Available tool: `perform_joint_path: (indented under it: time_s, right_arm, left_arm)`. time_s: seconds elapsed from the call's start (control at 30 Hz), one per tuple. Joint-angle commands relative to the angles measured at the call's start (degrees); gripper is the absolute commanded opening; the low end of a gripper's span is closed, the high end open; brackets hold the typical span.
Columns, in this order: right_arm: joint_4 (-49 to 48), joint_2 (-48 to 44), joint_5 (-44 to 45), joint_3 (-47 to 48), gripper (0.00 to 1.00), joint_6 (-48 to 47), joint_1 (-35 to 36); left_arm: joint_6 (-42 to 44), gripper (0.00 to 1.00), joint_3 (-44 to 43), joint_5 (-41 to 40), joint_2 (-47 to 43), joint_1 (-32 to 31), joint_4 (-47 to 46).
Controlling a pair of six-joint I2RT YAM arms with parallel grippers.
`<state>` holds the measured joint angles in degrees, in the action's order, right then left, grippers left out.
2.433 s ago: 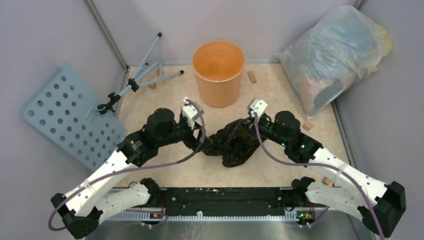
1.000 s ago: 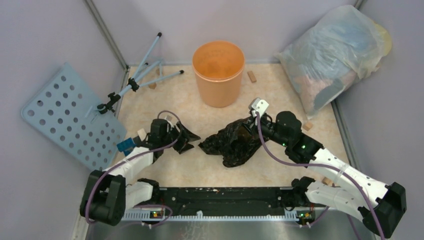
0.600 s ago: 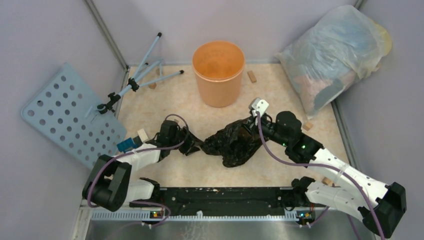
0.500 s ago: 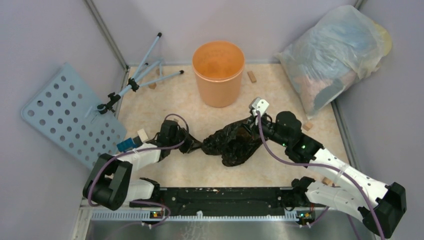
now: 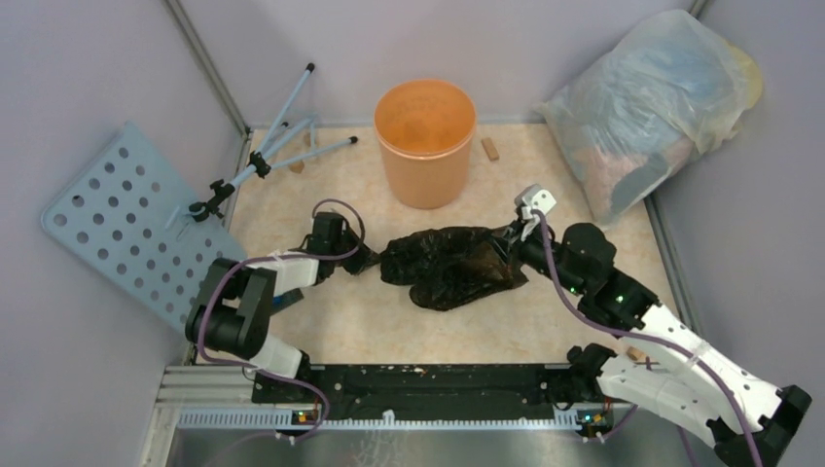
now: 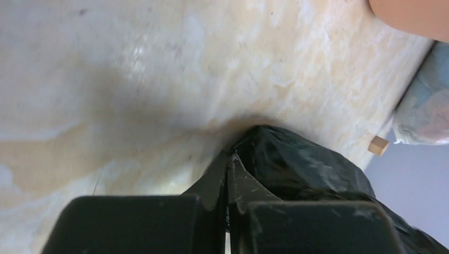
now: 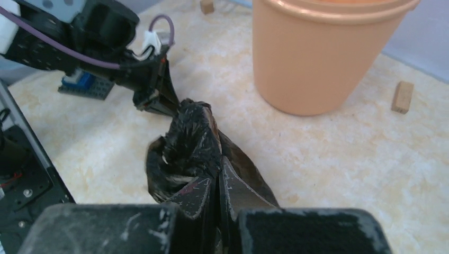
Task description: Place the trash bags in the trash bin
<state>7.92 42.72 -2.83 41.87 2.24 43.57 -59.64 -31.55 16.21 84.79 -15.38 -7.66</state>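
The black trash bag lies crumpled on the floor in front of the orange bin, stretched between my two grippers. My left gripper lies low at the bag's left end, jaws closed on a pinch of black plastic. My right gripper is shut on the bag's right end; in the right wrist view the plastic bunches up just past its tips. The bin stands upright and apart from the bag, behind it.
A big translucent stuffed bag leans in the back right corner. A tripod and a perforated grey board lie at the left. Small wooden blocks sit on the floor.
My left arm let go, dropped low to the left, then came back and shut on the bag's left end. My right gripper moved right, and the bag is now pulled out flatter.
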Motion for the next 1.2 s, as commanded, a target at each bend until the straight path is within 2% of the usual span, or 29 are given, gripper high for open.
perform_joint_path:
  time_s: [0.0, 0.23, 0.27, 0.3, 0.37, 0.4, 0.5, 0.6, 0.7, 0.77, 0.87, 0.93, 1.03, 1.17]
  right_arm:
    - [2.56, -2.22, 2.58, 5.37, 0.00, 1.95, -0.59]
    - [3.96, -0.65, 2.65, 7.21, 0.00, 3.07, -0.59]
    - [3.91, -0.25, 2.65, 7.30, 0.00, 3.40, -0.59]
    - [3.84, 0.17, 3.81, 7.41, 0.00, 3.61, -0.59]
    - [3.42, 0.75, 4.86, 7.48, 0.00, 4.56, -0.59]
    - [2.94, 0.67, 6.38, 7.26, 0.00, 5.48, -0.64]
    - [1.21, 0.29, 12.70, 6.46, 0.00, 8.05, -0.57]
    - [-0.28, -0.29, 15.87, 5.60, 0.00, 9.67, -0.59]
    - [-1.15, 0.17, 16.63, 5.22, 0.00, 10.15, -0.59]
    - [-1.44, 0.82, 16.76, 5.33, 0.00, 10.20, -0.59]
    - [-1.67, 2.14, 16.83, 5.57, 0.00, 10.33, -0.59]
    - [-1.53, 3.09, 17.07, 5.96, 0.00, 10.68, -0.59]
    - [-1.04, 4.55, 17.17, 6.68, 0.00, 11.14, -0.59]
    - [-0.61, 5.37, 16.65, 7.01, 0.00, 11.81, -0.59]
  left_arm:
    - [5.07, 0.00, -5.79, -1.91, 5.53, 0.24, -1.12]
    - [7.73, 0.00, -12.33, -1.17, 9.93, 0.17, -3.50]
    - [8.34, 0.05, -13.40, -0.23, 9.97, 0.17, -4.13]
    - [9.10, 0.17, -14.43, 0.56, 9.84, 0.17, -4.72]
    - [10.05, 0.50, -16.88, 0.15, 9.08, 0.08, -4.38]
    - [10.67, 0.60, -17.65, -1.27, 8.23, 0.08, -3.70]
    - [11.72, 0.74, -17.31, -7.35, 2.10, 0.08, -0.93]
    - [14.70, 0.73, -14.84, -10.96, -4.54, 0.08, 1.87]
    - [21.68, 0.67, -12.30, -9.22, -10.20, 0.08, 6.21]
    - [26.81, 0.59, -10.64, -5.74, -13.64, 0.08, 9.90]
    - [33.60, 0.53, -6.91, 3.58, -19.07, 0.08, 12.41]
    - [36.84, 0.55, -4.00, 11.68, -22.71, 0.08, 11.84]
    - [37.85, 0.66, 0.80, 22.42, -28.62, -0.96, 8.52]
    - [36.28, 0.74, 6.00, 20.96, -34.38, -8.92, 2.07]
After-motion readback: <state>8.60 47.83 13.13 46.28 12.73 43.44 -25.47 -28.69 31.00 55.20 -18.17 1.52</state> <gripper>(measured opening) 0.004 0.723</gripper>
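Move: The left hand's shut fingers are at the left end of the black trash bag; the bag's middle lies about 12 cm to its right, 4 cm back and 8 cm higher. The orange bin stands roughly 18 cm ahead and 10 cm right of this hand. From the right hand, which holds the bag's other end, the bag's middle is some 11 cm left, 3 cm ahead and 15 cm below, the bin about 26 cm ahead and 13 cm left. Forward first, low over the table, the left hand carries the bag's pinched left end, then opens its fingers and lets go, rising some 13 cm and drawing back well behind its start, tilting up and turning clockwise. The right hand keeps its grip, bobbing up and down twice as it works about 4 cm forward and a little right, turning clockwise. ##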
